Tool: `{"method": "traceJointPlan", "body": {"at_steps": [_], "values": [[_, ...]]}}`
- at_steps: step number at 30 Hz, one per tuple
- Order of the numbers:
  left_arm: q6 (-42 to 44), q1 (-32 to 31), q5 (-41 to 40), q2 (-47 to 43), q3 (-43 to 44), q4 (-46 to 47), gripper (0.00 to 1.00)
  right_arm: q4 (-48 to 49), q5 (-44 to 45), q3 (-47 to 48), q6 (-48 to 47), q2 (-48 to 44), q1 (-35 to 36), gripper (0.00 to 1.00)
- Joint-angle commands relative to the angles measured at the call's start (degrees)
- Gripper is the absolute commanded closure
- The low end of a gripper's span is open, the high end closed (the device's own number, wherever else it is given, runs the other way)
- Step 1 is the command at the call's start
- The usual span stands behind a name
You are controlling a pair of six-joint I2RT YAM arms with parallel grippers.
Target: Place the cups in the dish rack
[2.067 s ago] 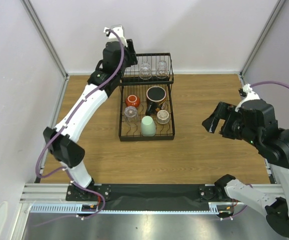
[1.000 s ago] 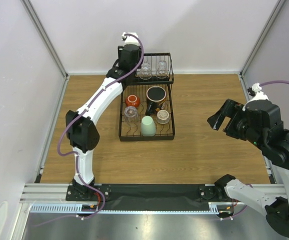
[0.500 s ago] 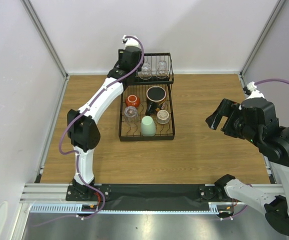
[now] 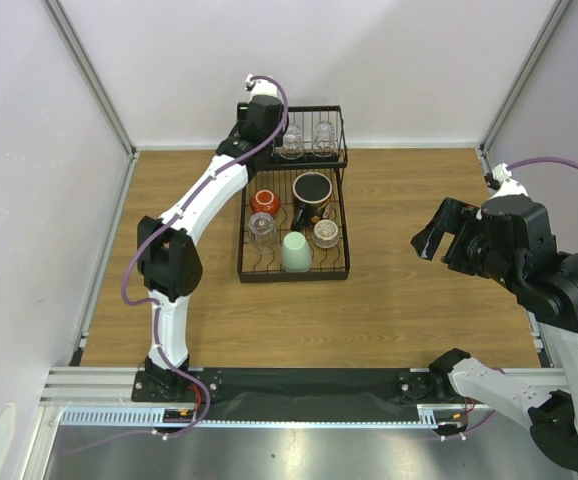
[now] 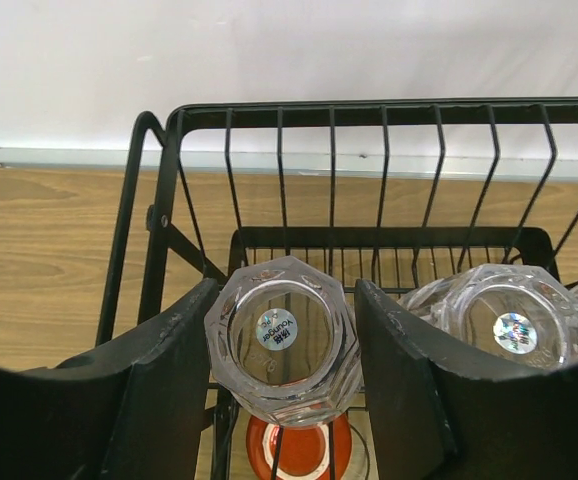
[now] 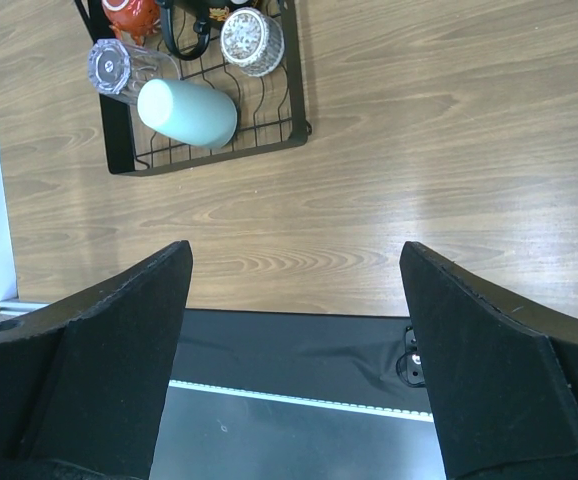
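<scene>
The black wire dish rack stands at the far middle of the table. Its tray holds a red mug, a black mug, a clear tumbler, a mint-green cup and another glass. Two tumblers stand upside down in the raised basket. My left gripper is shut on another upside-down clear tumbler at the basket's left end, next to a second tumbler. My right gripper is open and empty, raised over the table's right side.
White walls with metal posts enclose the table on three sides. The right wrist view shows the rack's near corner, the mint cup, bare wood and the black strip at the table's near edge.
My left arm has swung right to the left end of the raised basket and has stayed there for the last half second. My right gripper has drifted slightly and stays open.
</scene>
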Motion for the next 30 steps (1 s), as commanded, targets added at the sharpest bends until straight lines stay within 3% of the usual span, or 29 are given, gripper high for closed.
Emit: {"method": "traceJointPlan", "body": {"at_steps": [1, 7, 12, 30], "values": [[-1.2, 0.6, 1.5, -0.2, 1.8, 1.4, 0.48, -2.4, 1.0, 0.4, -0.7, 0.2, -0.2, 0.10], [-1.9, 0.9, 3.8, -0.7, 2.5, 0.7, 0.16, -1.5, 0.5, 0.8, -1.2, 1.0, -0.3, 0.09], [-1.2, 0.9, 3.5, -1.8, 2.5, 0.0, 0.00, -1.0, 0.3, 1.1, -1.3, 1.1, -0.2, 0.10], [-8.3, 0.9, 3.0, -9.8, 2.8, -1.2, 0.03, 3.3, -2.7, -1.3, -0.7, 1.4, -0.3, 0.10]]}}
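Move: The left hand still grips the clear cup at the left end of the rack's upper tray; the cup's middle lies about 1 cm ahead of the hand and 2 cm below. The middle clear cup stands some 8 cm right of it and level with it, the far clear cup about 15 cm right. The red cup sits in the lower tray, roughly 9 cm back, 1 cm left and 20 cm below the hand. From the right hand the gripped cup is about 39 cm ahead, 31 cm left and 11 cm lower. Opening wide where it is, the left gripper lets go of the clear cup at the left end of the upper tray and shifts about 1.5 cm right towards the middle cup. Then it lifts straight off, rising some 6 cm, easing 2 cm back and the same bit left again, while rolling nearly 10 degrees with its left side dropping; the fingers stay open. ##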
